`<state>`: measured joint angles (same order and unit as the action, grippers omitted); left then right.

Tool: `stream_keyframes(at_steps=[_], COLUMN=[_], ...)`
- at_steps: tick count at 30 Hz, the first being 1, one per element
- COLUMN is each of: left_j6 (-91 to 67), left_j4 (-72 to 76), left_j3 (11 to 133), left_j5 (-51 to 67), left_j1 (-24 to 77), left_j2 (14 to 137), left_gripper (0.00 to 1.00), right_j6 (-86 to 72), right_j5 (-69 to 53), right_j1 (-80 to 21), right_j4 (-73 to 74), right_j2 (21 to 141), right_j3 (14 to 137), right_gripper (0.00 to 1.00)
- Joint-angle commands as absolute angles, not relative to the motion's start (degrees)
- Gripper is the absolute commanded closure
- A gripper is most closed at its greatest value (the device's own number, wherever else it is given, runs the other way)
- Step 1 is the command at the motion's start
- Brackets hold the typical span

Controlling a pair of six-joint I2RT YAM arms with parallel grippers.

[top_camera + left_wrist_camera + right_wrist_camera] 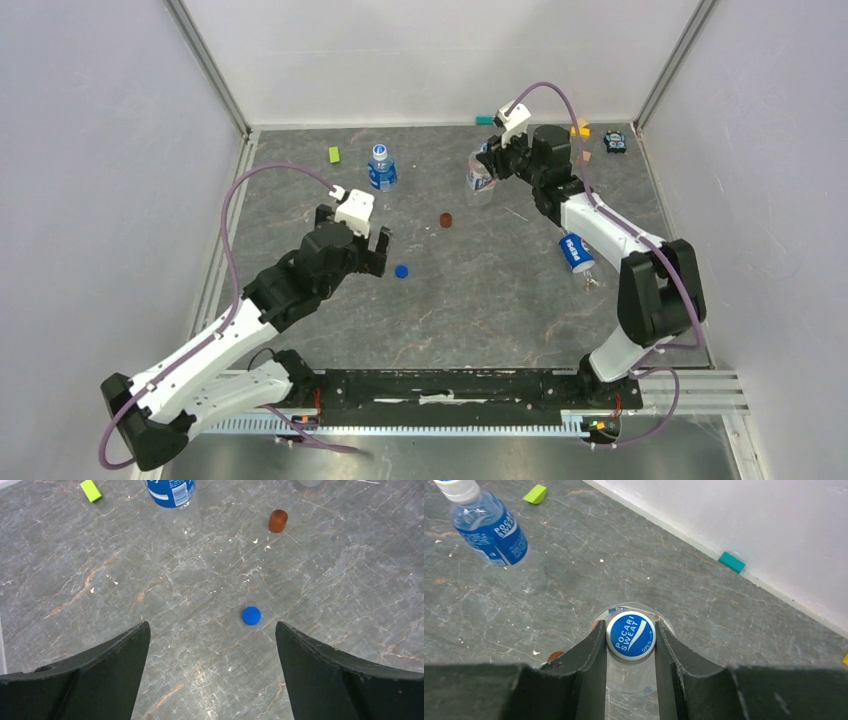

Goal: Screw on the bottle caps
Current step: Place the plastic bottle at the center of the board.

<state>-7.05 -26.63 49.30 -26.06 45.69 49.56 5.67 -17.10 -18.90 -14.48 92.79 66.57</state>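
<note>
A solid blue bottle cap (401, 270) lies loose on the table. My left gripper (356, 232) hovers above it, open and empty. In the left wrist view the blue cap (251, 615) sits just ahead of the left gripper (211, 626), nearer its right finger. My right gripper (630, 631) is shut on a blue-and-white cap (631, 635) sitting on the mouth of an upright clear bottle (480, 176). A second bottle (381, 168) stands upright with a whitish cap (456, 487) on it. A third bottle (575, 252) lies on its side beside the right arm.
A dark red-brown disc (446, 220) lies between the two upright bottles. A green block (334, 154), a teal block (484, 120), an orange block (580, 128) and a dark toy (614, 143) lie near the back wall. Walls enclose three sides.
</note>
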Motion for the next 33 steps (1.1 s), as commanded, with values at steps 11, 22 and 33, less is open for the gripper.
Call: stream_keyframes(at_steps=[11, 22, 33], left_j6=[-4.0, -4.7, -5.8], left_j4=[-24.8, -24.1, -21.8], left_j3=[45.3, 44.8, 44.4], left_j5=[-16.8, -13.7, -8.4], left_j1=[35.0, 33.5, 33.3], left_j2=[47.8, 46.7, 43.9], left_gripper=[0.00, 0.00, 0.00], right_j6=[4.6, 4.3, 4.1], right_j5=[-19.8, -21.3, -22.3], right_j1=[-16.8, -16.7, -13.7], right_j4=[-12.7, -12.6, -3.8], right_j2=[100.8, 97.6, 83.8], right_j3=[73.5, 73.2, 72.6], right_gripper=[0.84, 0.32, 0.16])
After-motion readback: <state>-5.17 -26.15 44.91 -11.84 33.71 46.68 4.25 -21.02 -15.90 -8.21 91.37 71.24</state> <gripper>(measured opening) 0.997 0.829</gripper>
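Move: My right hand holds the clear bottle by its cap; the board spot it goes down to is about 3 cm ahead and some 23 cm below my fingers. The blue-labelled bottle stands roughly 23 cm to the left and 4 cm ahead of this hand; the brown peg is about 8 cm left and 6 cm back. From my empty left hand, that spot is about 24 cm ahead and 22 cm to the right. With my right hand I lower the held clear bottle about 4 cm, easing 2 to 3 cm forward and tipping slightly down, to stand it on the board. I hold there briefly, spread my fingers wide off the cap, then lift about 7 cm and draw back a little. My open left hand sinks and shifts left about 3 cm each. ##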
